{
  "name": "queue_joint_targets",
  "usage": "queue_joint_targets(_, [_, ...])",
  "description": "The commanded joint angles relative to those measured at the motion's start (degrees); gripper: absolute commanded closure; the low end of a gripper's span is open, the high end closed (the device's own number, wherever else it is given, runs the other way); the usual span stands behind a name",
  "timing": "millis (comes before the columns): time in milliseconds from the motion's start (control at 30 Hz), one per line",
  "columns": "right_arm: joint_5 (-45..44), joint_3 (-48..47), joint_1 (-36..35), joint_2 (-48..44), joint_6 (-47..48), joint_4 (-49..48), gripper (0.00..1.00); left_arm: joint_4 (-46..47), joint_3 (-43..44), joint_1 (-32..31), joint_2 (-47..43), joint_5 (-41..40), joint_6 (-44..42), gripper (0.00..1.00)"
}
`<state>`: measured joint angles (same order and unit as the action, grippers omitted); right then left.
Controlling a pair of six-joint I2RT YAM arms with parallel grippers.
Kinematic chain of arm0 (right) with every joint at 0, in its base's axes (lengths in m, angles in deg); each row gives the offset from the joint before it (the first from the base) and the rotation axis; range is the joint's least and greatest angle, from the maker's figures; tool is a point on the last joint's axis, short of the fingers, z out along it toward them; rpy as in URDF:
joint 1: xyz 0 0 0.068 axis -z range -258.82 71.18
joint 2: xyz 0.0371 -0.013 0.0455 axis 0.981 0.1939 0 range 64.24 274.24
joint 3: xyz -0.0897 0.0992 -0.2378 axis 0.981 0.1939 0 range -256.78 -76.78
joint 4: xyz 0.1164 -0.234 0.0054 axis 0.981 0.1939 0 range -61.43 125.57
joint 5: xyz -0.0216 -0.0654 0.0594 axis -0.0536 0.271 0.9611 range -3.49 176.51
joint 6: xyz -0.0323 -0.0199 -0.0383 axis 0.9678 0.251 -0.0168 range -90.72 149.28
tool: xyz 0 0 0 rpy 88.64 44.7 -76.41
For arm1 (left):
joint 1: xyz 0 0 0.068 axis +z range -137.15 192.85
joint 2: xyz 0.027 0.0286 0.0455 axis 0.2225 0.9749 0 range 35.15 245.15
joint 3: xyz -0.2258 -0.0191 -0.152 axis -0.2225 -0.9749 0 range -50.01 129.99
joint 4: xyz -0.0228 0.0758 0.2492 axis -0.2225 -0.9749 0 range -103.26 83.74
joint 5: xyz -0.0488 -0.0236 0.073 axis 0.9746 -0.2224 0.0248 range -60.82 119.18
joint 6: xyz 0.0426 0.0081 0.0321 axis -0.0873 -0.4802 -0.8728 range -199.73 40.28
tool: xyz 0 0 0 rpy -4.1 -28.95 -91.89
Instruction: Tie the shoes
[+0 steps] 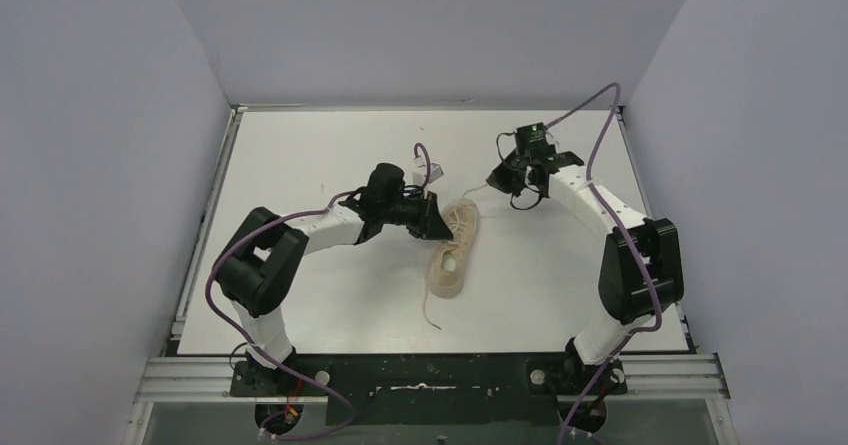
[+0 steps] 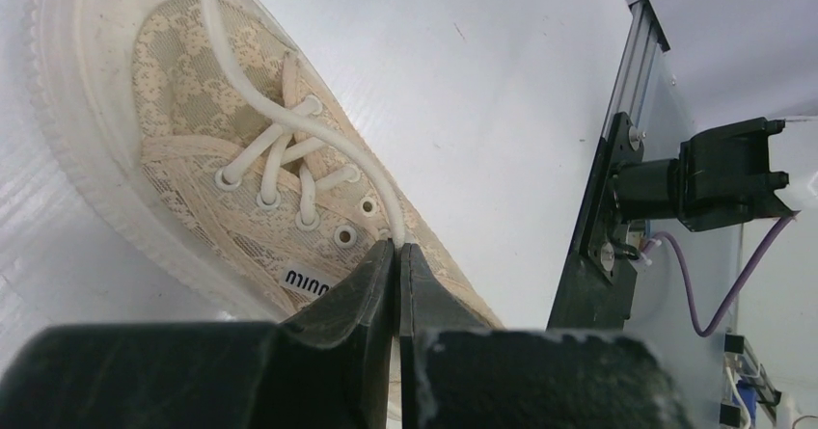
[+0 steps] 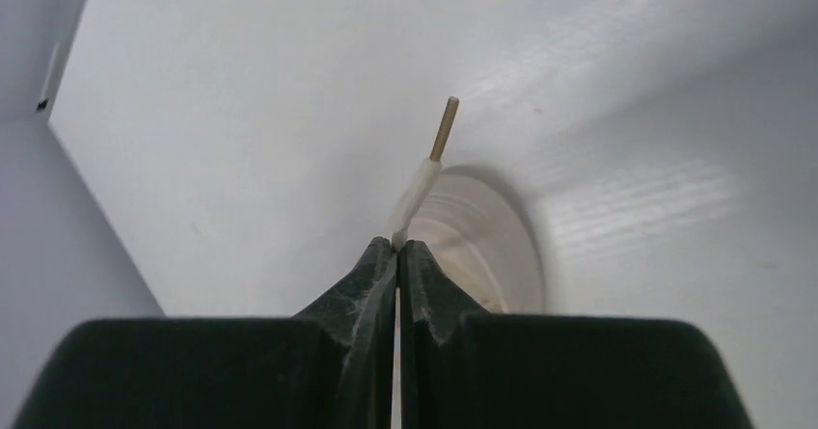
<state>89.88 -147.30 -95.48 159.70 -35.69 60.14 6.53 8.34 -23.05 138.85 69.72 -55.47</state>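
Note:
The shoe [image 1: 455,250] is a cream-beige low-top sneaker lying mid-table with its toe toward the far side; the left wrist view shows its patterned upper [image 2: 193,149] and eyelets. My left gripper [image 1: 437,217] sits over the shoe's upper, shut [image 2: 396,246] on a cream lace [image 2: 318,130] that runs up across the tongue. My right gripper [image 1: 497,179] hovers to the shoe's right, shut [image 3: 397,244] on the other lace end, whose tan aglet [image 3: 444,128] sticks out past the fingertips. Another stretch of lace [image 1: 430,310] trails on the table near the heel.
White walls enclose the table [image 1: 330,145] on three sides. A metal rail [image 2: 617,149] with a black mounted device [image 2: 719,174] stands at the table's edge in the left wrist view. Purple cables [image 1: 600,115] run along both arms.

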Motion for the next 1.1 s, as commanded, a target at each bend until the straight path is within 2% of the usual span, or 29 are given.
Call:
queue_joint_targets(0, [11.8,-8.0,-2.0,4.6,15.4,-16.8,1.00,7.3,-1.7,0.0,-3.3,-0.5,3.2,1.00])
queue_joint_targets(167, [16.4,-16.6,-7.2,15.1,14.5,-21.1,1.00,11.4,-5.4,0.0,-4.7,-2.6,5.2,1.00])
queue_joint_targets(333, [25.8,-25.4,-11.0,23.0,15.0,-16.8,1.00,14.7,-8.7,0.3,-7.0,-4.8,6.7,1.00])
queue_joint_targets(367, [27.4,-27.4,-11.5,24.0,16.2,-13.6,0.97,15.2,-9.1,0.3,-7.2,-5.0,7.0,1.00])
queue_joint_targets(400, [30.5,-28.7,-11.3,25.1,17.6,-11.2,0.88,15.7,-9.5,0.2,-7.3,-5.1,7.3,1.00])
queue_joint_targets(467, [34.1,-30.5,-10.4,26.3,21.8,-5.7,0.61,16.5,-9.8,0.1,-7.3,-5.4,8.1,1.00])
queue_joint_targets(500, [35.4,-30.6,-9.5,26.1,24.6,-2.1,0.51,16.7,-9.9,0.1,-7.2,-5.5,8.5,1.00])
queue_joint_targets(567, [36.1,-29.7,-7.3,24.0,30.8,3.1,0.40,17.0,-9.8,0.1,-7.1,-5.7,9.7,1.00])
queue_joint_targets(667, [34.9,-24.5,-3.7,17.1,38.7,8.6,0.31,16.7,-9.2,0.1,-7.3,-6.0,11.3,1.00])
queue_joint_targets(767, [32.3,-16.2,0.4,9.4,43.4,12.4,0.31,15.8,-8.1,0.1,-7.0,-6.3,13.0,1.00])
queue_joint_targets(867, [26.2,-10.2,0.3,3.4,48.6,17.5,0.30,14.4,-6.9,0.1,-6.3,-6.5,14.6,1.00])
queue_joint_targets(967, [26.5,-0.1,-2.4,-4.7,44.0,13.0,0.32,14.1,-6.3,0.1,-5.5,-6.6,16.7,1.00])
queue_joint_targets(1067, [21.6,10.5,-9.3,-13.2,40.4,5.0,0.33,13.4,-6.6,0.3,-5.4,-7.4,19.0,1.00])
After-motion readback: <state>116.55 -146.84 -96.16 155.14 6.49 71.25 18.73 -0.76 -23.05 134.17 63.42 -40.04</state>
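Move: The shoelace end is already pinched in the right hand. The shoe's toe, round which it is taken, lies about 5 cm back, 6 cm left and 7 cm below that hand. The left gripper's fingertips, still pinching lace, are some 10 cm back and 9 cm left of the right hand, about level; the shoe's opening is roughly 16 cm back, 8 cm left and 6 cm lower. From the left hand the toe is about 5 cm ahead, 3 cm right and 6 cm below. The lace end is swung by the right hand forward and up, then left beyond the toe and down again, some 19 cm leftward in all, and let go there as the fingers open wide. The right hand, turned about 45 degrees counter-clockwise, sweeps back right and then towards its base, to beside the left fingertips. The left hand keeps its pinch, shifting barely a centimetre and turning some 10 degrees counter-clockwise. ##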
